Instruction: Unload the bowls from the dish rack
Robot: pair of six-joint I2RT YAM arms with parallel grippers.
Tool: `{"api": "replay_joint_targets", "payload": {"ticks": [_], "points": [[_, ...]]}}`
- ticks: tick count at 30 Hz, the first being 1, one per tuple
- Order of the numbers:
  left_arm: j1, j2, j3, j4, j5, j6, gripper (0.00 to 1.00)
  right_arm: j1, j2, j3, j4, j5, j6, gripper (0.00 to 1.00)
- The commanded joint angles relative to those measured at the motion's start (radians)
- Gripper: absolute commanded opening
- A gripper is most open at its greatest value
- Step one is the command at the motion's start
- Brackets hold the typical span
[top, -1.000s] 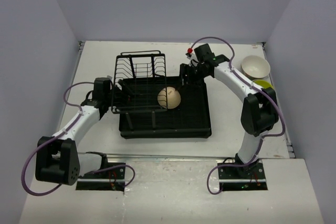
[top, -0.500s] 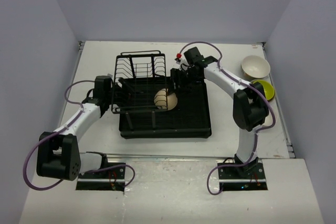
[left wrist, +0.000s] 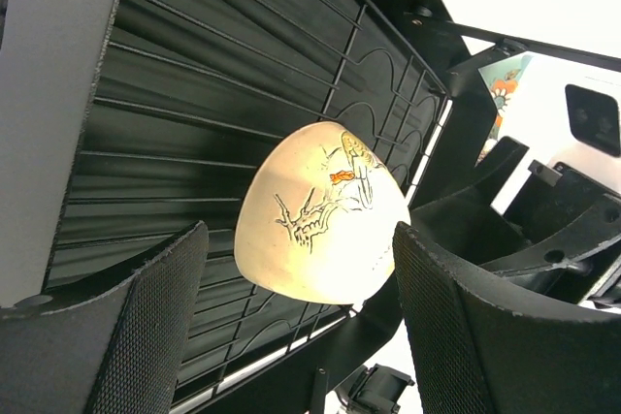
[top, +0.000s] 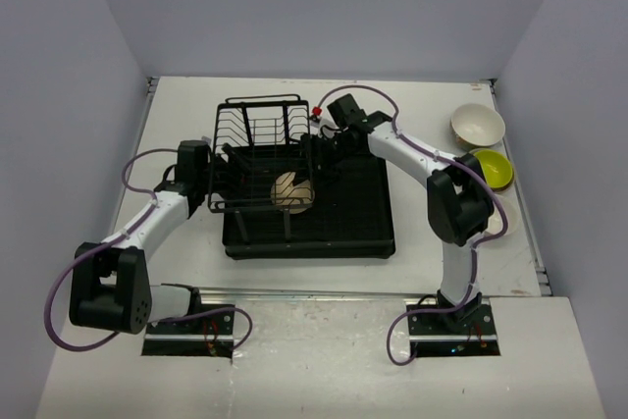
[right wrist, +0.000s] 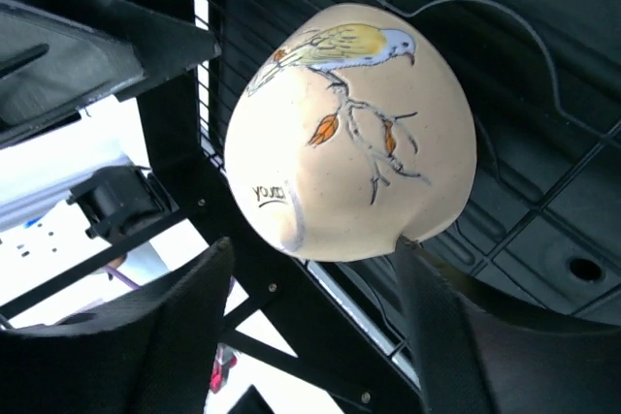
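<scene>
A cream bowl (top: 291, 190) painted with a bird on a branch lies upside down in the black dish rack (top: 363, 233), by the upright wire holder (top: 257, 134). My left gripper (top: 224, 177) reaches in from the left, open. In its wrist view the bowl (left wrist: 320, 212) sits just beyond the open left gripper (left wrist: 299, 236). My right gripper (top: 312, 164) comes from the right, also open. In the right wrist view the bowl (right wrist: 349, 133) lies ahead of that gripper (right wrist: 315, 244), and one fingertip (right wrist: 412, 251) touches its rim.
A cream bowl (top: 477, 126) and a yellow-green bowl (top: 496, 166) stand on the table at the far right. A teal bowl with an orange flower (left wrist: 503, 94) shows past the rack in the left wrist view. The two grippers are close together inside the rack.
The right arm has swung left across the rack, and the painted bowl has moved left with it toward the left gripper. The left arm has stayed put.
</scene>
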Motion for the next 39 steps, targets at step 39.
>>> {"api": "replay_joint_targets", "payload": {"ticks": [39], "points": [[0.022,0.034,0.043,-0.001,0.042,0.010,0.78,-0.008,-0.227,-0.509,0.643,0.073,0.383,0.99]]}}
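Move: From the right hand, the bird-painted bowl lies about 3 cm to the left, 3 cm back and 5 cm lower. The left gripper's fingertips are some 11 cm to its left and about level with it. The upper wire rack is centred roughly 8 cm left, 2 cm ahead and 8 cm higher. From the left hand, the bowl is about 10 cm to the right, 4 cm back and 5 cm below. With a fingertip at the bowl's rim, the right hand ends its push and spreads its fingers from about two-thirds to fully open, easing back about 1.5 cm and slightly down and right. It regains the small rightward shift and turns clockwise about 15 degrees, the fingers tipping up some 10 degrees, then sinks to 1.5 cm below its start, the open fingers set astride the near part of the bowl. ##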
